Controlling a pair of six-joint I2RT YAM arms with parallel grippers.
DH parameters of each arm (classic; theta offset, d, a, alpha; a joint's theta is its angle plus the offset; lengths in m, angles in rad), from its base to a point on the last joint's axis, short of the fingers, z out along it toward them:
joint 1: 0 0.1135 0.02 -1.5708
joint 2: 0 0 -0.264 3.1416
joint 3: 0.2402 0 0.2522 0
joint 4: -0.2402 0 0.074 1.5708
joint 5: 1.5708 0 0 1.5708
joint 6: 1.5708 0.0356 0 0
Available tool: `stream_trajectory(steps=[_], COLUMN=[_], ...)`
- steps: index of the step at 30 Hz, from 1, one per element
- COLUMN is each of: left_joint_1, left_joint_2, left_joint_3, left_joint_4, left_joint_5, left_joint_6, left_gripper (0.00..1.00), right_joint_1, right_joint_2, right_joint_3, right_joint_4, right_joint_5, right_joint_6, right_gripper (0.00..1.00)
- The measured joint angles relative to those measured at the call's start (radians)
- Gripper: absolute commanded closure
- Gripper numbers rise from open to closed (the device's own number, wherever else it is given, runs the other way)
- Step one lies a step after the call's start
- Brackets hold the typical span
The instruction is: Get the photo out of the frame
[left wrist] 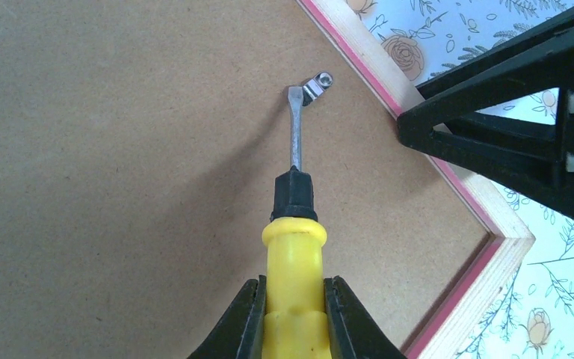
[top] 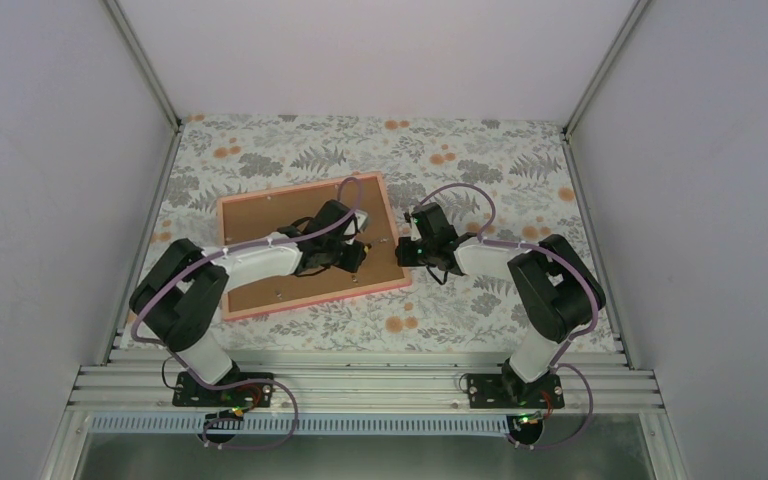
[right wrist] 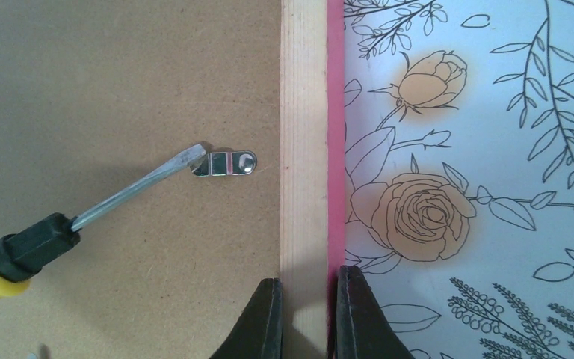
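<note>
The frame [top: 260,215] lies face down on the table, brown backing board [right wrist: 119,75] up, thin pink border round it. The photo is hidden under the board. My left gripper [left wrist: 296,288] is shut on a yellow-handled screwdriver [left wrist: 296,247]. Its flat blade tip touches a small metal tab [left wrist: 318,84] near the frame's right edge. In the right wrist view the same tab [right wrist: 228,162] lies turned towards the wooden rim [right wrist: 303,149]. My right gripper [right wrist: 308,288] is shut on that rim, one finger on the board side and one on the pink outer side.
A floral tablecloth [top: 480,160] covers the table. White walls stand at the left, back and right. Aluminium rails [top: 360,385] run along the near edge by the arm bases. The right arm [left wrist: 508,142] sits close to the frame's corner.
</note>
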Motion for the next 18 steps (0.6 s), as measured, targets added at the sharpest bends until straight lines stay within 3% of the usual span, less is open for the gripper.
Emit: stream_trajectory(steps=[18], left_joint_1=[0.005], left_joint_2=[-0.201], left_joint_3=[-0.060], left_joint_4=[-0.039], left_joint_5=[-0.078], left_joint_6=[-0.042], left_gripper=[0.98], right_joint_1=[-0.043], right_joint_2=[-0.059], right_joint_3=[-0.048], right_joint_4=[-0.033], right_joint_5=[0.010], right_joint_6=[0.034], right_gripper=[0.96])
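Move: The metal clip by the frame's right rail lies at the screwdriver tip, about 3 cm ahead of my left hand, 5 cm to its right and 5 cm below. From that hand, the near-rail clip is some 4 cm back and 1 cm left, and the frame's near right corner about 6 cm back and 10 cm right, both also 5 cm below. My right hand already has the right rail between its fingers; the first clip lies about 3 cm ahead, 3 cm left and 1 cm below it. I lift the screwdriver off the right-hand clip with my left hand, rising about 4.5 cm and drifting some 2 cm left as the wrist tips up slightly, my grip on the handle kept. My right hand keeps its pinch on the rail and, once the tool is rising clear, starts dragging the frame about 2.5 cm to the right. ##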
